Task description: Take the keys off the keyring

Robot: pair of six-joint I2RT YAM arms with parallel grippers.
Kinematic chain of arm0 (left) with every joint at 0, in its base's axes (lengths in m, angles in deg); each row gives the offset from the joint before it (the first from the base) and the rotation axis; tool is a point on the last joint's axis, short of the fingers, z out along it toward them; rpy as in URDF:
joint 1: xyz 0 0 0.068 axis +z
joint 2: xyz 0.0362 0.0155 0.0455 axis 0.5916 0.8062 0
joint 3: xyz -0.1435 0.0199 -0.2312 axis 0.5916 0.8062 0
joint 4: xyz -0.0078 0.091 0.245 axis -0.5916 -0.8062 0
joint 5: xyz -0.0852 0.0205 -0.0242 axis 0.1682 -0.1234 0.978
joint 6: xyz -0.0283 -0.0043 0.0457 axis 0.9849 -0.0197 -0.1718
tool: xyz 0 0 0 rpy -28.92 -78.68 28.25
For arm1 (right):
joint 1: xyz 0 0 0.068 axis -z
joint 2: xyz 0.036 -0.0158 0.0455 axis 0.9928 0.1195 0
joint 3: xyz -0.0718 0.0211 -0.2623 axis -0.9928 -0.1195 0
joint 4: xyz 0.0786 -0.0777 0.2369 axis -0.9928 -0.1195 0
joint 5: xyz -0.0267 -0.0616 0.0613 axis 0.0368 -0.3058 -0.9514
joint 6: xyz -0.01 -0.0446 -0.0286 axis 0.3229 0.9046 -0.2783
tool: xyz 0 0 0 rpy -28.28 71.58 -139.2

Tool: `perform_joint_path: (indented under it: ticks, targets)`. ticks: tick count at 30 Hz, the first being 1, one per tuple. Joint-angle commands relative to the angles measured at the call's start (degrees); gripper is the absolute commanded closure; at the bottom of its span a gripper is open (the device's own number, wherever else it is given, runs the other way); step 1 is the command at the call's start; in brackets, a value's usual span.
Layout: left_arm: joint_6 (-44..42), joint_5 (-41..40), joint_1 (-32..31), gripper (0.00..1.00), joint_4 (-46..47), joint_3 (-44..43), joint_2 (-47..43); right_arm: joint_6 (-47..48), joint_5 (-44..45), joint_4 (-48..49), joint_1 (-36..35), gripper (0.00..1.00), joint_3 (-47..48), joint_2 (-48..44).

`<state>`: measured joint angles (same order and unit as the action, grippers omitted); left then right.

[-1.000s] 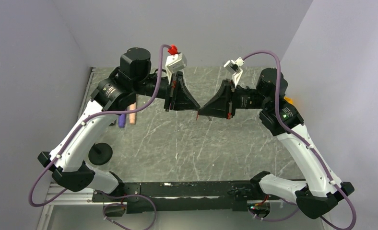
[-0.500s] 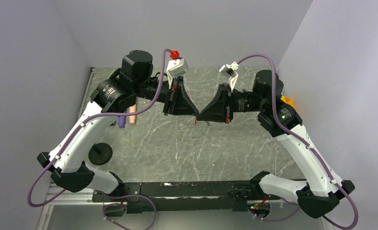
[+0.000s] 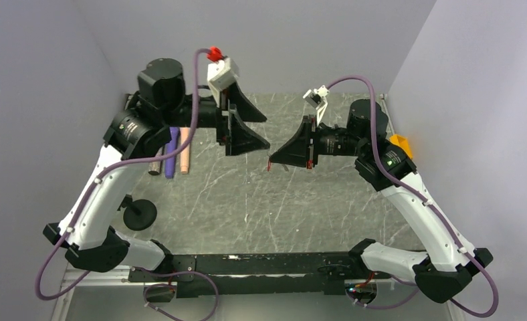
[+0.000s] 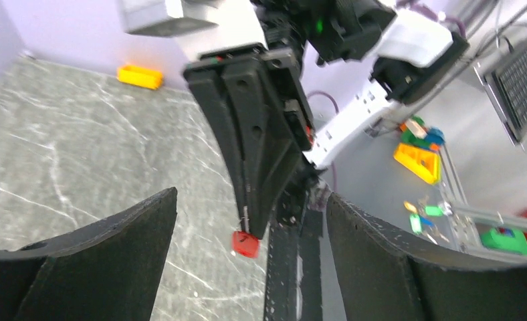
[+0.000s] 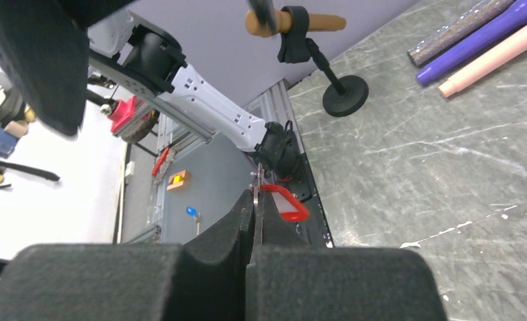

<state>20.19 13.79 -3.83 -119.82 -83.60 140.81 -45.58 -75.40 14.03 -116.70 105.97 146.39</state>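
The keyring hangs in mid-air over the table; its small red tag [image 3: 269,165] dangles below the tip of my right gripper [image 3: 272,160]. In the right wrist view that gripper [image 5: 255,200] is shut on a thin metal piece, with the red tag [image 5: 285,203] just beyond the tips. Whether that metal is ring or key I cannot tell; the keys themselves are hidden. My left gripper [image 3: 267,132] stands wide open, a short way left of the right one and touching nothing. Its wrist view looks between its fingers [image 4: 114,254] at the red tag [image 4: 245,244].
Three pens, one purple [image 3: 172,154], lie at the back left beside the left arm. A black round-based stand [image 3: 139,214] is at the front left. A yellow-orange box [image 3: 400,142] sits at the right edge behind the right arm. Walls enclose the marble table [image 3: 247,200].
My left gripper has opened wide, let go, and pulled back to the left and up. The right gripper stays shut on the keyring and has shifted slightly left.
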Motion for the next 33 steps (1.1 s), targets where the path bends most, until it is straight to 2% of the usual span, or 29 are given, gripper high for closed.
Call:
perform_joint_path:
  ticks: [1,8,17,23,33]
  targets:
    - [7.3,0.1,5.0,0.15,11.7,1.7,-4.1,-0.9,3.4,6.0,0.1,1.0,0.4,-1.6]
    - [23.0,-2.7,10.6,0.2,33.3,11.3,-8.2,-4.8,5.1,14.5,0.5,1.0,3.6,1.4]
    - [39.2,1.0,11.7,0.3,54.4,13.4,-5.3,-16.0,1.5,33.8,2.2,1.0,6.2,4.6]
    - [42.8,2.5,11.7,0.37,58.8,14.2,-4.6,-21.3,0.6,42.5,2.3,1.0,7.3,6.2]
    - [44.5,3.8,11.8,0.45,60.4,16.7,-5.1,-22.6,-0.1,45.1,2.3,1.0,9.7,8.2]
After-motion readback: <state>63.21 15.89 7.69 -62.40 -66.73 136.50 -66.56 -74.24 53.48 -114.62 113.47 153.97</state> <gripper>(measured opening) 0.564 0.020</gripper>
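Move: The keyring, pinched in the right fingertips, lies about 7 cm below the open left hand, some 2 cm back and 2 cm to its right. From the right hand, the left fingers are roughly 6 cm up, 3 cm left and 2 cm ahead. The red tag hangs about 1 cm back, 1 cm left and 2 cm below the right hand; the key sticks out some 2 cm back, 3 cm right and 2 cm below it. Both hands rise, the left 10 cm and the keyring-holding right about 14 cm, tipping fingers up; the left narrows. ##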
